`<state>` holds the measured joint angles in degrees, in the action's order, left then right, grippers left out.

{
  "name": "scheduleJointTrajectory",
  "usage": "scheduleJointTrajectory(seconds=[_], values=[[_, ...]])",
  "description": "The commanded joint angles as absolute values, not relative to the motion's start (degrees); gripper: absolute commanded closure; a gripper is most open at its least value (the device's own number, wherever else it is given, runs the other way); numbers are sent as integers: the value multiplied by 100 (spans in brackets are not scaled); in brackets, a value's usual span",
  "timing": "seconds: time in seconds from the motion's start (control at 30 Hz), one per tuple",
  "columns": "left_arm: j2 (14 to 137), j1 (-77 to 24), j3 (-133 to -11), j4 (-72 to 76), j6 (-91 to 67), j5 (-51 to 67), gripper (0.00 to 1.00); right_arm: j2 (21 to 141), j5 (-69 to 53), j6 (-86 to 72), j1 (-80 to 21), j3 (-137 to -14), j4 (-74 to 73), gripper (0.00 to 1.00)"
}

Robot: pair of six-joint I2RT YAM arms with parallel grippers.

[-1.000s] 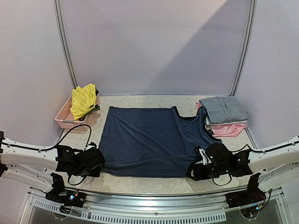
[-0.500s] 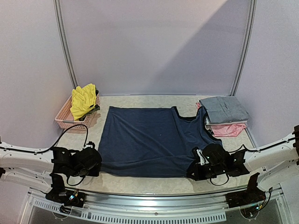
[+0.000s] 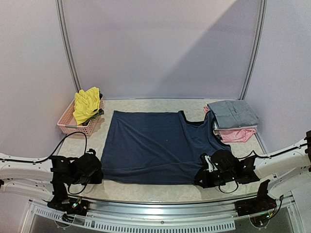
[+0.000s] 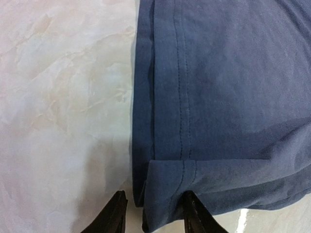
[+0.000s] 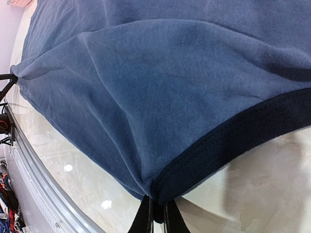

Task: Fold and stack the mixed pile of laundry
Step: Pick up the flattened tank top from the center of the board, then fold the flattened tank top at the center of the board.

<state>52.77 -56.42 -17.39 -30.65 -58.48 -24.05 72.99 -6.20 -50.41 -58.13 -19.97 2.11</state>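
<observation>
A navy blue top (image 3: 160, 145) lies spread flat in the middle of the table. My right gripper (image 5: 158, 219) is shut on its dark ribbed edge (image 5: 233, 141) at the near right corner, and the cloth rises slightly at the pinch; in the top view this gripper (image 3: 201, 177) sits at that corner. My left gripper (image 4: 154, 216) stands open at the near left hem corner (image 4: 165, 179); the folded-over hem lies between its fingers, and the left finger (image 4: 114, 216) stands just clear of the cloth. From above, the left gripper (image 3: 99, 170) is at the top's near left corner.
A pink lattice basket (image 3: 65, 125) at the back left holds a yellow garment (image 3: 86, 104). At the back right is a folded stack with grey trousers (image 3: 233, 114) over a pink piece (image 3: 238, 135). The table's metal front edge (image 3: 155, 213) runs just in front of both grippers.
My right gripper has shut on the top's ribbed edge. The left arm has drawn back to the left and nearer, and its jaws have narrowed a little round the hem corner.
</observation>
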Motion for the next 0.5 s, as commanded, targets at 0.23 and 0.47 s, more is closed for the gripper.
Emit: scheduleJointTrajectory(seconds=[0.23, 0.47], values=[[5675, -5529, -1758, -2447, -5728, -2146, 100, 7240, -564, -5021, -5845, -2003, 10, 100], [5196, -5537, -2118, -3181, -5686, -2099, 100, 7037, -437, -4825, -5845, -2558, -918, 100]])
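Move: The near-left hem corner of the tank top sits between my left hand's open fingers, about 1 cm ahead, 1 cm right and 1 cm below. The tank top's middle is some 16 cm ahead and 25 cm right of that hand, the laundry basket about 36 cm ahead and 16 cm left. My right hand already grips the near-right edge; from it the hem corner is about 39 cm left and 1 cm ahead, the folded stack 34 cm ahead and 22 cm right. I shut my left fingers on the folded hem corner, dipping just under 1 cm towards the table and drifting about 1.5 cm to the right as they close, then start up with it by about 1 cm. My right hand stays put with its pinch on the near-right edge, only beginning to rise, about half a centimetre, at the end. ##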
